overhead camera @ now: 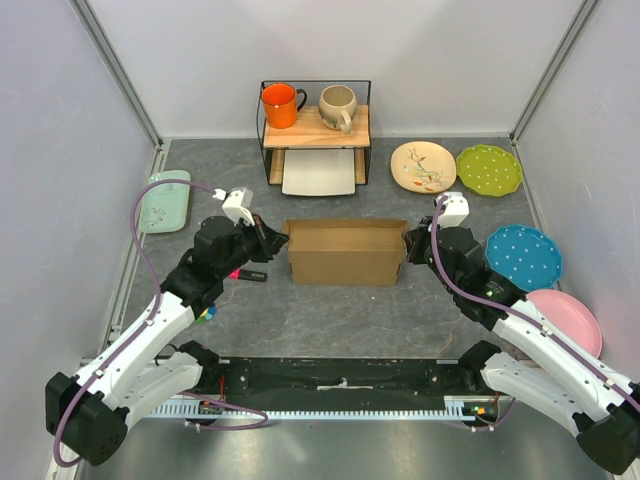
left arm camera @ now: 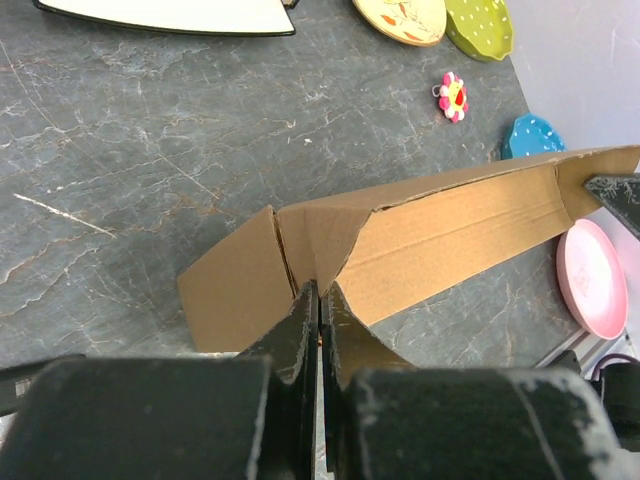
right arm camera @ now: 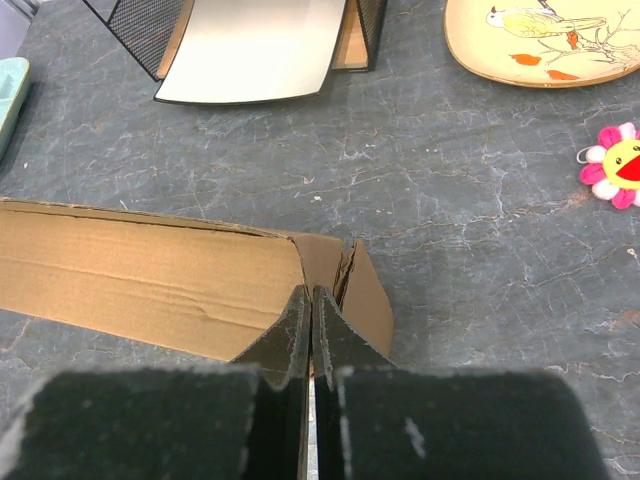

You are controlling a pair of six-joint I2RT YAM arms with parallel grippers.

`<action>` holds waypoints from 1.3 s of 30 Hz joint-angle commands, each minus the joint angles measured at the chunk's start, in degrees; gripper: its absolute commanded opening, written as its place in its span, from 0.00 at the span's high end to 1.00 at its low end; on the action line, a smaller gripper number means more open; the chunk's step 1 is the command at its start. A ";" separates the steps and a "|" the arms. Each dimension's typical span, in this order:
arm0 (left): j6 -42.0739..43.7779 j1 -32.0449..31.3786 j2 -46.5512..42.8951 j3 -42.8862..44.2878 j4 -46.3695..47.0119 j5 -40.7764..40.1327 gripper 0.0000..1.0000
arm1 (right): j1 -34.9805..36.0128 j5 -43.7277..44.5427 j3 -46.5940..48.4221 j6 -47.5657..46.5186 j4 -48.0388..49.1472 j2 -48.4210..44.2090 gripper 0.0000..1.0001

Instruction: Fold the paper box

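Note:
The paper box (overhead camera: 345, 255) is a brown cardboard trough standing open-topped mid-table, its long walls raised. My left gripper (overhead camera: 272, 240) is at its left end and my right gripper (overhead camera: 408, 243) at its right end. In the left wrist view the left gripper (left arm camera: 320, 288) is shut on the box's (left arm camera: 450, 235) folded end wall, a side flap spreading out to the left. Seen from the right wrist, the right gripper (right arm camera: 311, 292) is shut on the other end wall of the box (right arm camera: 150, 275), and a loose flap stands just to its right.
A wire rack (overhead camera: 315, 135) at the back holds an orange mug (overhead camera: 281, 104) and a beige mug (overhead camera: 337, 106), a white tray (overhead camera: 320, 172) beneath. Cream (overhead camera: 423, 166), green (overhead camera: 489, 170), blue (overhead camera: 523, 256) and pink (overhead camera: 570, 320) plates lie right. A mint tray (overhead camera: 165, 200) lies left. A flower toy (right arm camera: 615, 165) sits near the plates.

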 commanded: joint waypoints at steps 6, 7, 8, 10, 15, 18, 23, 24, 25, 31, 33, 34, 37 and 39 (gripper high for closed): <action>8.95 -0.19 -3.21 -6.32 7.81 -0.86 0.98 | 0.53 -1.41 -2.73 -0.39 -8.68 0.64 1.00; 9.13 -0.27 -3.39 -6.94 8.51 -0.86 0.98 | 0.53 -1.41 -2.99 -0.47 -8.77 0.64 1.00; 9.57 -0.36 -3.82 -7.47 10.60 -0.94 0.98 | 0.62 -1.32 -3.08 -0.56 -8.69 0.55 1.00; 10.10 -0.45 -4.26 -9.22 11.76 -1.03 0.98 | 0.62 -1.32 -3.51 -0.39 -8.77 0.55 1.00; 12.21 -2.64 -4.88 -12.39 13.61 -3.40 0.98 | 0.62 -0.88 -3.69 0.84 -9.39 0.20 1.00; 14.31 -5.63 -4.01 -12.13 12.30 -7.17 0.98 | 0.62 -0.27 -3.34 1.02 -9.65 -0.07 0.99; 16.51 -8.53 -1.81 -10.81 9.05 -13.50 0.98 | 0.62 0.96 -0.71 0.67 -10.62 0.20 0.91; 16.52 -8.80 -1.54 -10.81 8.61 -14.12 0.98 | 0.54 1.31 -0.18 0.58 -10.88 0.28 0.90; 16.52 -9.06 -1.63 -10.90 8.43 -14.65 0.98 | 0.71 1.58 0.69 0.49 -11.14 0.37 0.89; 15.64 -9.41 -2.07 -10.99 5.97 -17.03 0.98 | 0.62 3.51 3.07 -0.30 -11.85 0.64 0.80; 15.38 -9.33 -2.07 -10.55 5.27 -17.47 0.98 | 0.62 4.30 3.60 -0.65 -11.85 0.81 0.77; 15.37 -9.41 -2.07 -10.55 5.18 -17.47 0.98 | 0.62 4.56 4.30 -0.74 -12.02 0.99 0.76; 15.11 -9.41 -2.07 -10.55 5.00 -17.47 0.98 | 0.62 5.44 5.88 -1.18 -12.11 1.25 0.71; 15.02 -9.41 -2.16 -10.55 4.91 -17.38 0.98 | 0.62 6.32 6.67 -1.26 -12.20 1.34 0.65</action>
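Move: The open-topped paper box stands between the hands. Its middle is about 12 cm to the right of the left hand and 12 cm to the left of the right hand, level with both fore and aft and some 7 cm below. The marker lies 11 cm to the left of the left hand, level with it, 14 cm down. The flower toy is about 15 cm ahead and 14 cm to the right of the right hand, 14 cm down. The left hand keeps its shut fingertips on the fold at the top of the box's left end, sinking about 1.5 cm while the wrist tips the fingers up some 15 degrees and rolls its left side up a little. The right hand first stays almost still at the right end's fold, then opens its fingers to roughly a third, letting go of its pinch, and eases down, back and to the right, about 1 cm each way, with the fingers now either side of the cardboard edge. ##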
